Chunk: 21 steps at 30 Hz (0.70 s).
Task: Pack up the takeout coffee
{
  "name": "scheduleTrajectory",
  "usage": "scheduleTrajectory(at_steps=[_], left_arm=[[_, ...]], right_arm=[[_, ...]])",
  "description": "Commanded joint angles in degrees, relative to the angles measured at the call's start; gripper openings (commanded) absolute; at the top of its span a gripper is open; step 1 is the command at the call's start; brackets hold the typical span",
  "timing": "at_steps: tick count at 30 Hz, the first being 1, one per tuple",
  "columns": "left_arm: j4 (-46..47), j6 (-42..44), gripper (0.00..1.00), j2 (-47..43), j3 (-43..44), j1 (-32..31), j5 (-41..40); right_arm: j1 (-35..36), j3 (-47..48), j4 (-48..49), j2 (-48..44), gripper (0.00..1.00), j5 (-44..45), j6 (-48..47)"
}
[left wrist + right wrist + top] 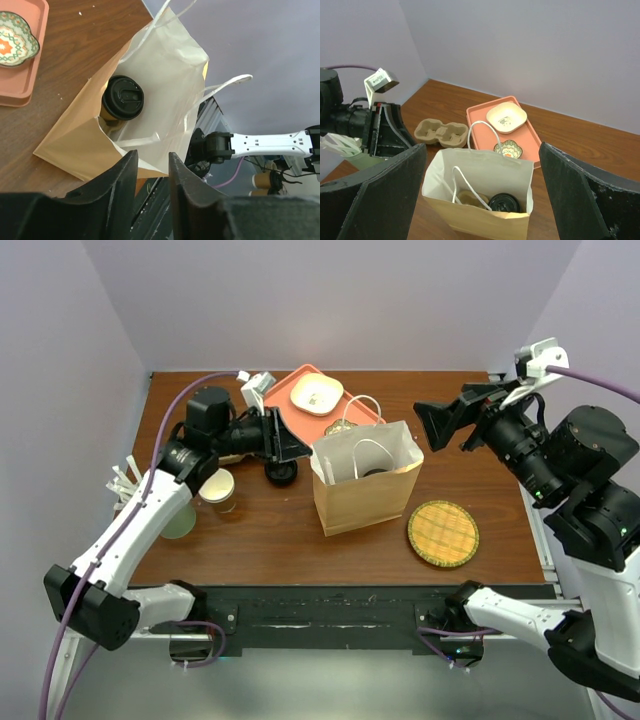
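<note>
The takeout coffee (pixel 122 97), a brown cup under a round black lid, stands upright inside the open paper bag (pixel 365 490) at the table's middle. Its lid (pixel 505 202) shows at the bag's bottom beside a brown paper item (pixel 472 196). My left gripper (pixel 151 155) hovers just left of the bag's rim (pixel 297 440). Its fingers stand a little apart, with nothing between them. My right gripper (pixel 481 150) is wide open and empty, raised to the right of the bag (pixel 428 427) and facing it.
An orange tray (pixel 290 395) behind the bag holds a cream bowl (pixel 317 393) and a patterned dish (pixel 509 148). A pulp cup carrier (pixel 440 132) lies left of the tray. A lidless brown cup (pixel 218 490), a black lid (pixel 281 474) and a woven mat (pixel 443 533) are also on the table.
</note>
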Motion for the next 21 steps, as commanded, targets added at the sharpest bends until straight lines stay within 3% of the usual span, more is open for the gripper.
scheduleTrajectory(at_steps=[1,6,8,10,13,21], left_arm=[[-5.6,7.3,0.46,2.3,8.9,-0.2,-3.4],[-15.8,14.5,0.72,6.0,24.3,-0.2,-10.7],[-16.1,14.7,0.77,6.6,28.2,-0.2,-13.3],[-14.8,14.4,1.0,5.4,29.2,-0.2,-15.7],[-11.0,14.2,1.0,1.8,28.2,-0.2,-19.1],[4.0,13.3,1.0,-11.7,13.4,-0.2,-22.8]], right_arm=[[0.0,1.3,-2.5,1.7,0.99,2.3,1.8],[0.0,2.3,-5.2,3.1,0.99,3.5,4.2],[-0.1,2.2,-5.2,3.4,0.99,2.5,6.1],[-0.1,2.1,-5.6,3.9,0.99,2.5,8.9],[0.0,2.1,-7.1,4.5,0.99,4.0,13.7],[-0.1,2.5,-12.7,7.2,0.99,8.1,22.9]])
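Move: The paper bag taking the straw has its middle about 14 cm to the left hand's right, 3 cm ahead and 18 cm below; its left rim is right by the fingers. From that hand, the loose black lid lies some 10 cm ahead, 5 cm left, and the cup carrier 18 cm ahead, 14 cm left, both about 30 cm below. From the right hand, the bag is roughly 7 cm ahead, 7 cm left and 39 cm below. The straw, already loosed at the bag's mouth, is left to drop inside as the left fingers go from part-open to fully open. The left hand rises about 15 cm and swings left away from the bag, easing forward then back, fingertips tilting up. The right hand, open and empty, sinks some 6 cm and slightly forward towards the bag, tipping down. ##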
